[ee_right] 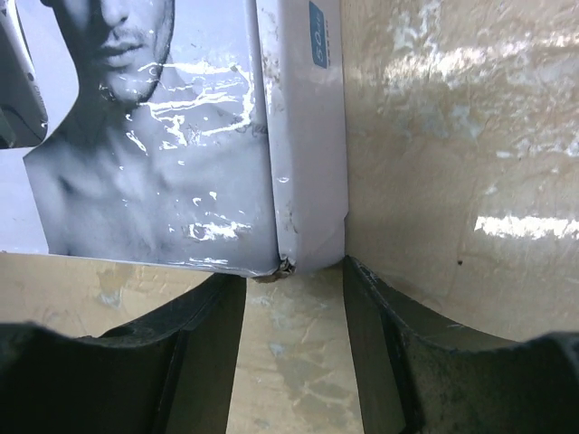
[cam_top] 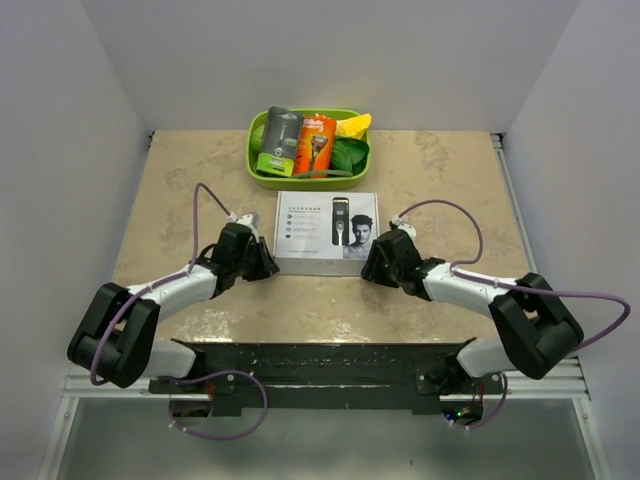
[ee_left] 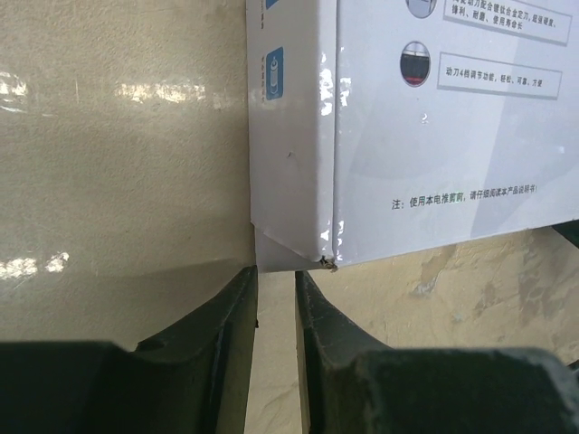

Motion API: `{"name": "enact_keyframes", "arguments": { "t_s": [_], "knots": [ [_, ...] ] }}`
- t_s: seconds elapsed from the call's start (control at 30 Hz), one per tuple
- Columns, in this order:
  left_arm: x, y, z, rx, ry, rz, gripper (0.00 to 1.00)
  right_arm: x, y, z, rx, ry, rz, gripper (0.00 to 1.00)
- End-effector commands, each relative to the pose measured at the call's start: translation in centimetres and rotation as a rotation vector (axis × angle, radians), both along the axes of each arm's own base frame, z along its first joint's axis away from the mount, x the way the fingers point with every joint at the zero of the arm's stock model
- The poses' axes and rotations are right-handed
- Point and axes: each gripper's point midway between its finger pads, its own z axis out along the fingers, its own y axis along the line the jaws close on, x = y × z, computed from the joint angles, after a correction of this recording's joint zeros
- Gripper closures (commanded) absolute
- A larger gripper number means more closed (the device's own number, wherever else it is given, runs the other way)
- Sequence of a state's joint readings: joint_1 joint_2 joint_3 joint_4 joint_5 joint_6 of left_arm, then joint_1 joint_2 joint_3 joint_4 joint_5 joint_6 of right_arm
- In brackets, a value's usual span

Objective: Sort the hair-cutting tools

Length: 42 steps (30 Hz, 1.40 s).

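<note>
No hair-cutting tools themselves show. A white flat box [cam_top: 327,232] printed with a clipper and a man's face lies at the table's middle. My left gripper [cam_top: 268,262] sits at the box's near left corner. In the left wrist view the box [ee_left: 434,136] corner meets the tips of that gripper [ee_left: 276,276], whose jaws stand a narrow gap apart over bare table. My right gripper [cam_top: 372,262] is at the near right corner. Its jaws [ee_right: 294,271] stand wider, flanking the side wall of the box [ee_right: 163,136] just at their tips.
A green basket [cam_top: 300,183] stands at the back centre, just beyond the box. It holds an orange razor package [cam_top: 315,145], a grey-and-green razor package [cam_top: 278,140], and yellow [cam_top: 353,125] and green [cam_top: 350,155] items. White walls enclose the table on three sides.
</note>
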State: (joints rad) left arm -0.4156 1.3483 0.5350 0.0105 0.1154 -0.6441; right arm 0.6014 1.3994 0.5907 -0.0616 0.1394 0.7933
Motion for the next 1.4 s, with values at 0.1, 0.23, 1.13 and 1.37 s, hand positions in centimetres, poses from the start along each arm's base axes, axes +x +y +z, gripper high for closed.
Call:
{"name": "enact_keyframes", "arguments": {
  "t_s": [0.1,0.23,1.13,1.37],
  "knots": [
    [2.8,-0.5,2.3,-0.034,-0.111,0.044,0.72,3.2,-1.4,-0.5,-0.076,-0.123,-0.097,0.49],
    [3.5,-0.2,2.2,-0.031,-0.135,0.078,0.72,4.1,-1.7,-0.9,-0.101,-0.152,-0.115,0.49],
    [4.5,0.5,4.8,-0.042,-0.240,0.189,0.73,3.6,-1.1,0.4,-0.120,-0.162,-0.114,0.47],
    [2.4,1.3,8.5,-0.008,-0.256,0.132,0.30,2.1,-1.6,9.1,-0.111,-0.271,-0.046,0.18]
  ]
}}
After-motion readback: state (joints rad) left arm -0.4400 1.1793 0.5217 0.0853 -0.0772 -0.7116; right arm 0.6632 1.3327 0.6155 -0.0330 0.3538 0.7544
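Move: The hair-clipper box stands flat just beyond both hands, whose fingertips are at its two near corners. Its middle is about 10 cm ahead and 13 cm right of the left hand, and about 10 cm ahead and 10 cm left of the right hand, a centimetre or so higher than either. The green basket lies beyond the box, some 31 cm ahead and 9 cm right of the left hand. With fingertips still against the box's near corners, both hands push it forward along the table towards the green basket, the left going about 4 cm and the right about 6. Then both come free and lift: the left rises mostly straight up and ends clearly higher, the right draws back about 4 cm while rising. Their fingers spread wider as they leave. ##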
